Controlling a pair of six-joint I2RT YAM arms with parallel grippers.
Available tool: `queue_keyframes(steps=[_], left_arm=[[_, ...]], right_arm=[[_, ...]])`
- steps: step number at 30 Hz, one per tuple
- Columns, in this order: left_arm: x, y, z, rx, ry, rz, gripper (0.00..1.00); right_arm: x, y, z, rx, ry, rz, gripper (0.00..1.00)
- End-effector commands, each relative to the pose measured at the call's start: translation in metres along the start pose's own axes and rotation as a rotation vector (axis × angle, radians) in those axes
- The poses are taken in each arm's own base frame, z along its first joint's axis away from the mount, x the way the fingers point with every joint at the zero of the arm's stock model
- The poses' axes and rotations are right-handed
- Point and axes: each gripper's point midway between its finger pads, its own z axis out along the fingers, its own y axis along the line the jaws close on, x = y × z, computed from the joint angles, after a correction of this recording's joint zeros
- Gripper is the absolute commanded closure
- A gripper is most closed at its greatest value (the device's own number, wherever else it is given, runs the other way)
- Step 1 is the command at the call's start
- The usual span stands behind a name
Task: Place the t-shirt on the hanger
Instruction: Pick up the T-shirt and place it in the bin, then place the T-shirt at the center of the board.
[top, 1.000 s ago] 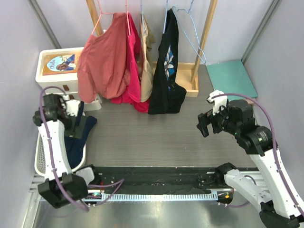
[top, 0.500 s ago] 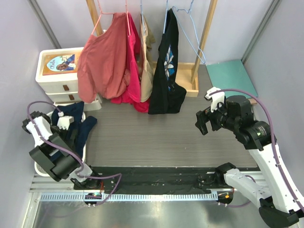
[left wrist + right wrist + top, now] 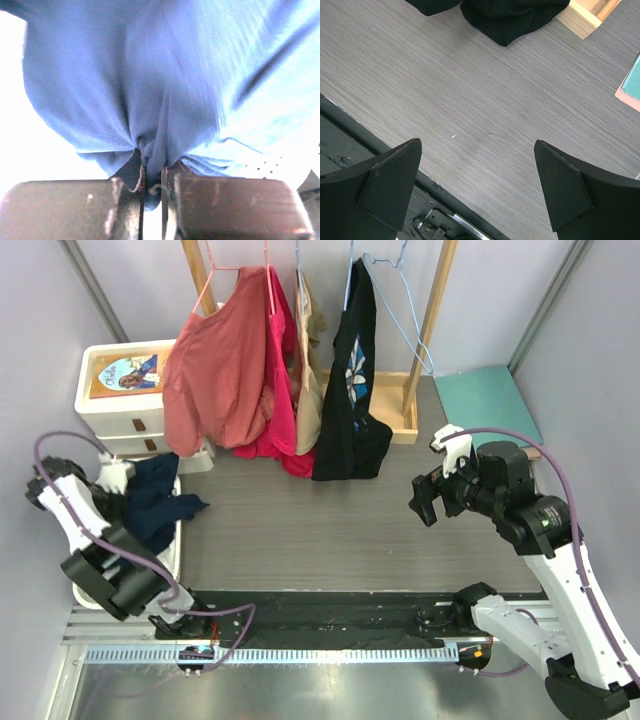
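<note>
The dark navy t-shirt (image 3: 152,505) lies bunched over the white basket (image 3: 177,546) at the far left. My left gripper (image 3: 118,483) is at its upper left edge. In the left wrist view a fold of the t-shirt (image 3: 165,90) is pinched between the jaws of that left gripper (image 3: 152,172), which is shut on it. The light-blue wire hanger (image 3: 398,316) hangs bare on the wooden rack at the back right. My right gripper (image 3: 425,502) hovers open over the grey floor on the right; the right wrist view shows nothing inside the right gripper (image 3: 476,145).
A red shirt (image 3: 215,380), a pink one and a black graphic shirt (image 3: 350,400) hang on the rack (image 3: 435,300). White drawers (image 3: 120,405) stand at the back left. A teal board (image 3: 487,402) lies at the back right. A black rail (image 3: 330,615) runs along the near edge.
My left arm swung out to the far left and its gripper closed on the t-shirt, pulling the cloth into a bunch. The right arm shifted only slightly.
</note>
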Motion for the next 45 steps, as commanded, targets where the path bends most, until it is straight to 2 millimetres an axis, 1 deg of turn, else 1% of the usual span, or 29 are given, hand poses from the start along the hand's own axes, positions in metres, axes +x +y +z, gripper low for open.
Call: queue_keyframes(steps=[1, 2, 3, 5, 6, 8, 11, 15, 16, 17, 18, 19, 20, 21, 23, 24, 26, 27, 28, 29, 30, 32, 33, 36, 39, 40, 42, 44, 45], left_arm=[[-0.054, 0.001, -0.105, -0.177, -0.274, 0.036, 1.00], [-0.062, 0.000, -0.119, -0.193, -0.309, 0.038, 1.00], [-0.071, 0.002, -0.145, -0.236, -0.352, 0.045, 1.00], [-0.081, 0.004, -0.162, -0.263, -0.386, 0.020, 1.00], [-0.086, 0.007, -0.179, -0.302, -0.404, 0.021, 1.00], [-0.091, 0.004, -0.183, -0.283, -0.396, 0.033, 1.00], [-0.100, -0.004, -0.203, -0.288, -0.456, 0.052, 1.00], [-0.118, -0.055, -0.250, -0.272, -0.648, 0.188, 1.00], [-0.128, -0.079, -0.262, -0.241, -0.718, 0.259, 1.00], [-0.130, -0.095, -0.267, -0.216, -0.743, 0.296, 1.00], [-0.133, -0.126, -0.275, -0.182, -0.787, 0.391, 1.00], [-0.133, -0.145, -0.277, -0.145, -0.812, 0.445, 1.00], [-0.131, -0.163, -0.273, -0.089, -0.816, 0.491, 1.00], [-0.129, -0.192, -0.270, -0.006, -0.829, 0.581, 1.00], [-0.130, -0.212, -0.259, 0.069, -0.828, 0.614, 1.00], [-0.130, -0.232, -0.251, 0.164, -0.800, 0.600, 1.00], [-0.134, -0.246, -0.225, 0.249, -0.689, 0.588, 1.00], [-0.130, -0.273, -0.215, 0.327, -0.634, 0.635, 1.00], [-0.133, -0.284, -0.205, 0.353, -0.596, 0.646, 1.00], [-0.129, -0.292, -0.184, 0.366, -0.532, 0.657, 1.00], [-0.132, -0.320, -0.181, 0.414, -0.560, 0.709, 1.00], [-0.130, -0.336, -0.164, 0.377, -0.566, 0.760, 1.00], [-0.126, -0.364, -0.149, 0.401, -0.574, 0.843, 1.00], [-0.110, -0.396, -0.125, 0.412, -0.534, 0.977, 1.00], [-0.123, -0.426, -0.127, 0.472, -0.596, 0.988, 1.00], [-0.142, -0.438, -0.144, 0.486, -0.699, 0.968, 1.00], [-0.156, -0.445, -0.167, 0.499, -0.808, 0.971, 1.00], [-0.157, -0.450, -0.174, 0.519, -0.882, 1.026, 1.00], [-0.148, -0.447, -0.172, 0.529, -0.887, 1.069, 1.00]], right_arm=[[-0.017, 0.004, -0.014, -0.013, -0.073, -0.015, 0.00], [-0.016, 0.004, -0.014, -0.015, -0.070, -0.017, 0.00], [-0.016, 0.004, -0.015, -0.015, -0.072, -0.019, 0.00], [-0.016, 0.005, -0.015, -0.016, -0.074, -0.022, 0.00], [-0.016, 0.005, -0.017, -0.015, -0.078, -0.025, 0.00], [-0.016, 0.004, -0.018, -0.013, -0.081, -0.030, 0.00], [-0.016, 0.004, -0.019, -0.008, -0.082, -0.032, 0.00], [-0.019, 0.004, -0.020, -0.005, -0.095, -0.032, 0.00], [-0.019, 0.003, -0.019, -0.004, -0.096, -0.027, 0.00], [-0.020, 0.004, -0.019, -0.006, -0.096, -0.024, 0.00], [-0.021, 0.003, -0.019, -0.004, -0.102, -0.013, 0.00], [-0.021, 0.004, -0.019, -0.005, -0.104, -0.008, 0.01], [-0.022, 0.005, -0.018, -0.009, -0.104, -0.001, 0.00], [-0.023, 0.007, -0.018, -0.019, -0.110, 0.011, 0.00], [-0.025, 0.009, -0.018, -0.029, -0.114, 0.024, 0.00], [-0.027, 0.010, -0.018, -0.034, -0.117, 0.034, 0.00], [-0.030, 0.011, -0.017, -0.045, -0.117, 0.040, 0.00], [-0.031, 0.012, -0.016, -0.048, -0.117, 0.040, 0.00], [-0.031, 0.011, -0.016, -0.044, -0.115, 0.042, 0.00], [-0.031, 0.010, -0.015, -0.043, -0.111, 0.043, 0.00], [-0.030, 0.010, -0.014, -0.041, -0.109, 0.043, 0.00], [-0.026, 0.009, -0.011, -0.037, -0.094, 0.042, 0.00], [-0.025, 0.008, -0.009, -0.037, -0.085, 0.040, 0.00], [-0.021, 0.005, -0.004, -0.029, -0.064, 0.022, 0.00], [-0.019, 0.001, 0.000, -0.016, -0.054, -0.007, 0.00], [-0.019, 0.000, 0.001, -0.015, -0.050, -0.018, 0.00], [-0.018, -0.005, 0.002, 0.004, -0.040, -0.042, 0.00], [-0.014, -0.005, 0.006, -0.008, -0.010, -0.076, 0.00], [-0.013, -0.003, 0.009, -0.025, -0.001, -0.084, 0.00]])
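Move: The left hand already pinches the navy t-shirt in the bin, whose middle is about 3 cm back, 2 cm right and 5 cm below; the shirt goes to the open table some 42 cm right, level fore and aft, about 8 cm down. From this hand, the salmon garment hangs roughly 20 cm ahead, 23 right, 12 up, the black garment about 20 ahead, 50 right, 10 up. That table spot lies some 25 cm left, 3 back and 26 below the right hand. Keeping the fingers shut on the bunched navy t-shirt, the left hand pulls it nearly straight up out of the bin, a bit over 20 cm with a slight reach forward, then swings about 40 cm to the right, still rising at first, past the near side of the hanging salmon garment towards the open table. Over that sweep the wrist turns clockwise by some 60 degrees and tips the fingers up before partly easing them down again, while the hand sinks from its high point by well over 15 cm and slows with the shirt hanging from the fingertips in front of the garments. ##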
